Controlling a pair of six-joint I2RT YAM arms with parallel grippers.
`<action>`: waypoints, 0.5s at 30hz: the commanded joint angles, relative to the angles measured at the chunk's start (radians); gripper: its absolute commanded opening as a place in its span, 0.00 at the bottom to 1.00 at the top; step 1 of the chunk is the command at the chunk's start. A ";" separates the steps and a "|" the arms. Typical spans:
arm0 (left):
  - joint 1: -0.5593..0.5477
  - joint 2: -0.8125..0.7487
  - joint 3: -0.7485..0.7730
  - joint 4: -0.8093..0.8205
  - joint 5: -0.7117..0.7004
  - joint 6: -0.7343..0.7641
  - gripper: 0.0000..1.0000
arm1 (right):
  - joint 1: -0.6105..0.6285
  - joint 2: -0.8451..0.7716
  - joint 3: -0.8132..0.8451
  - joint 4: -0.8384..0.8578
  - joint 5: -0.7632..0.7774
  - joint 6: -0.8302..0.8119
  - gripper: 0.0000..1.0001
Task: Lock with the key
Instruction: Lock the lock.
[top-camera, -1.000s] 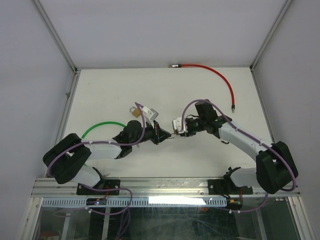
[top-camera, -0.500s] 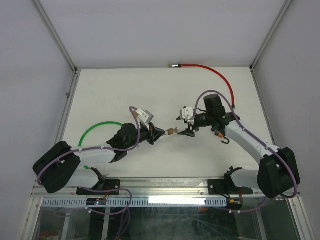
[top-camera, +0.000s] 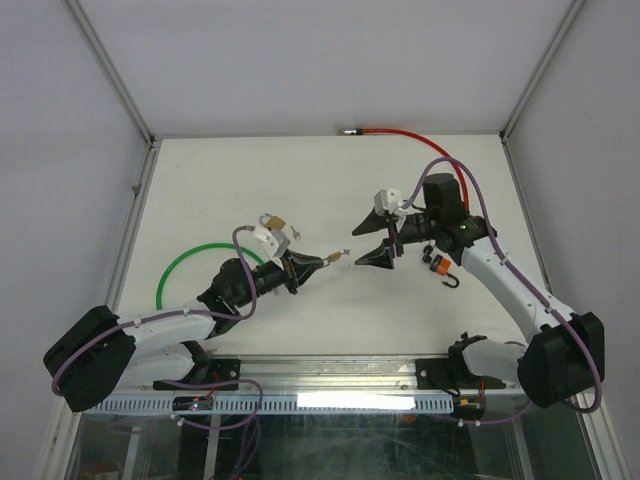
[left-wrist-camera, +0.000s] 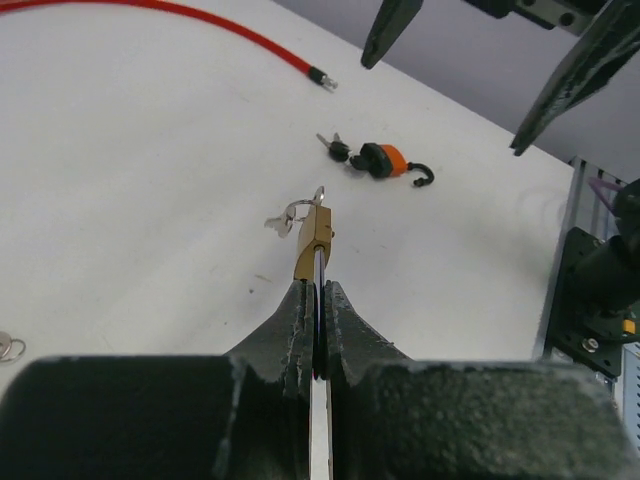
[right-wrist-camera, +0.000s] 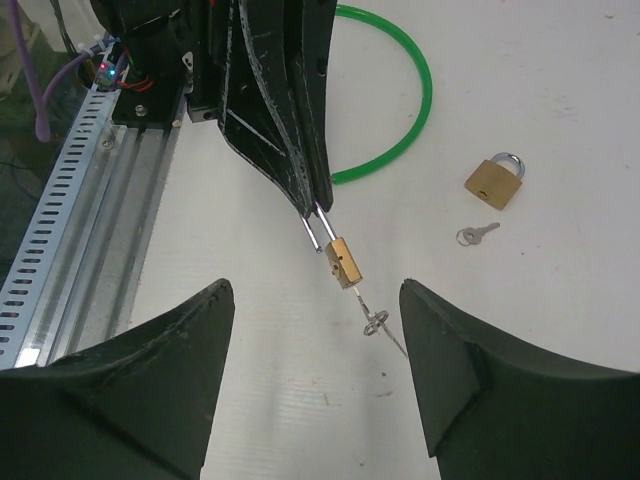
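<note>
My left gripper (left-wrist-camera: 320, 290) is shut on the steel shackle of a small brass padlock (left-wrist-camera: 313, 240), holding it out above the table. One shackle leg ends free beside the lock body (right-wrist-camera: 343, 262). A key on a small ring (right-wrist-camera: 372, 318) sticks out of the far end of the padlock (top-camera: 333, 258). The right gripper (right-wrist-camera: 315, 290) stands open and holds nothing, a short way back from the key. In the top view it (top-camera: 366, 243) faces the left gripper (top-camera: 312, 264) across a gap.
A second brass padlock (right-wrist-camera: 495, 182) and a loose key (right-wrist-camera: 478, 234) lie by the green cable loop (top-camera: 185, 262). An orange padlock with keys (left-wrist-camera: 382, 160) and a red cable (top-camera: 420, 140) lie to the right. The slotted rail (right-wrist-camera: 90, 200) runs along the near edge.
The right gripper has opened, let go at the key and risen. The left gripper has stayed shut on the padlock and shifted slightly left.
</note>
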 joint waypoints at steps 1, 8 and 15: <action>-0.004 -0.059 -0.034 0.209 0.115 0.025 0.00 | -0.004 -0.049 0.004 -0.012 -0.048 0.007 0.70; -0.004 -0.078 -0.053 0.268 0.263 -0.001 0.00 | -0.007 -0.045 -0.051 -0.014 -0.080 -0.055 0.73; -0.007 -0.051 -0.046 0.288 0.291 -0.017 0.00 | 0.024 -0.021 -0.084 0.009 -0.112 -0.059 0.73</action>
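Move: In the left fingers sits the lock, its body about 3 cm to their right and 2 cm ahead; the key standing out of it is roughly 6 cm right and 3 cm ahead of that hand. From the open right hand the key is about 3 cm ahead, 3 cm left and 6 cm below. On the table, the big padlock lies some 12 cm ahead, 11 cm left and 14 cm below the left hand; the loose key is about 10 cm ahead, 6 cm left and 15 cm below it. Bringing the key up between the waiting right fingers, the left hand keeps its shut grip on the lock's shackle and carries it back about 4 cm while rising nearly as far, turning some 15 degrees clockwise and tipping slightly up. The right hand, fingers staying wide open, eases back and down about 2 cm each towards the key, without visible contact. ##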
